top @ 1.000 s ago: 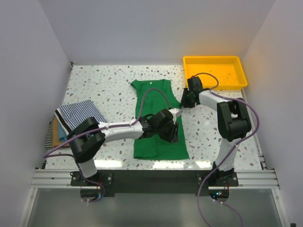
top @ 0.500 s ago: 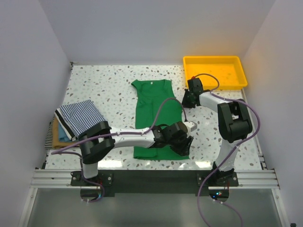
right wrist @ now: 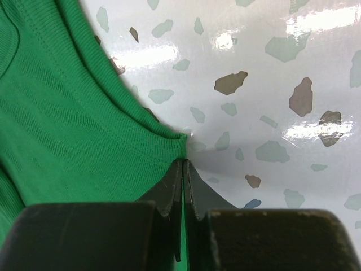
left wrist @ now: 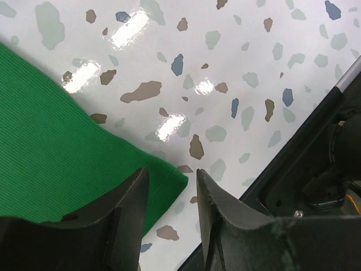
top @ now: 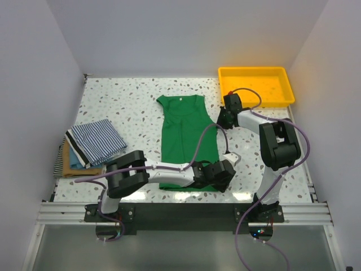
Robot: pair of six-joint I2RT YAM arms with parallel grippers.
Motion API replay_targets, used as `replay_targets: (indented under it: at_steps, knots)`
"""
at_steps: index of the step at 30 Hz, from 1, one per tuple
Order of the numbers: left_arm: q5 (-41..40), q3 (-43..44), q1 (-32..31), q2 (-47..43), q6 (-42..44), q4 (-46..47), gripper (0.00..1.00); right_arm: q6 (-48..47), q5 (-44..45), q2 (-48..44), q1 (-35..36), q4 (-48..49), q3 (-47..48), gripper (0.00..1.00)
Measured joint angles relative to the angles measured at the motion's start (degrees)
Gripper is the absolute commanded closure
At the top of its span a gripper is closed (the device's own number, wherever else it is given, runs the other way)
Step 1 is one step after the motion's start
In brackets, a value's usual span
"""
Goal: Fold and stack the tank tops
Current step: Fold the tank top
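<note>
A plain green tank top (top: 186, 135) lies flat in the middle of the table, neck toward the far side. My left gripper (top: 224, 172) is at its near right hem corner. In the left wrist view it (left wrist: 169, 189) is open, and the green corner (left wrist: 163, 175) lies on the table between its fingers (left wrist: 132, 209). My right gripper (top: 223, 119) is at the top's right side by the armhole. In the right wrist view it (right wrist: 184, 166) is shut on the green edge (right wrist: 175, 144). Folded tank tops (top: 95, 141) are stacked at the left, a thin navy-white striped one uppermost.
A yellow tray (top: 256, 84) stands at the far right corner. A tan layer (top: 70, 161) shows under the striped stack. The table's dark front rail (left wrist: 293, 147) runs close beside my left gripper. Walls close in the left and right sides.
My left gripper has slid from the middle of the green top toward me to its near right hem corner. My right gripper has shut on the top's right edge.
</note>
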Motion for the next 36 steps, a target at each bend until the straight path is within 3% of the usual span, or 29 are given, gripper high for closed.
replay_targets:
  at_steps: [9,12,13,16,22,36]
  knots:
    - [-4.7,0.0,-2.7,2.7,0.0,2.5,0.57,0.2,-0.1,0.0,-0.1,0.7,-0.2,1.00]
    - [-5.6,0.0,-3.0,3.3,-0.1,2.8,0.67,0.2,-0.2,0.0,-0.1,0.8,-0.2,1.00]
    - [-5.9,0.0,-3.0,3.3,-0.3,2.9,0.79,0.3,-0.2,0.0,-0.1,0.9,-0.3,1.00]
    - [-6.8,-0.4,-2.9,3.3,-0.9,2.9,1.00,0.4,-0.2,0.0,-0.1,1.2,-0.4,1.00]
    - [-6.1,-5.4,-3.0,-0.4,-1.2,4.2,1.00,0.7,0.3,-1.3,-0.1,1.4,-1.9,1.00]
    - [5.6,-20.0,-3.3,-16.9,-1.1,4.3,1.00,2.2,5.0,-12.2,-0.3,-5.7,-11.4,1.00]
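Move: The tank top's near right hem corner lies almost under my open left fingers, about 2 cm below and 1 cm back. The table's front edge runs some 7 cm behind that hand, and the side edge my right hand already pinches is about 30 cm ahead of it. From my right hand, the hem corner lies about 31 cm back and 2 cm right, the near shoulder strap 13 cm ahead and 8 cm left, and the yellow bin 20 cm ahead and 18 cm right. I lower my left hand about 2 cm onto the green hem corner, shut my fingers and pinch it, then draw it back and to the left, roughly 8 cm in all, towards the table's front edge, rising some 3 cm late on. My right hand holds still with its pinch on the side edge, then drags it along low, about 7 cm back and slightly right. ##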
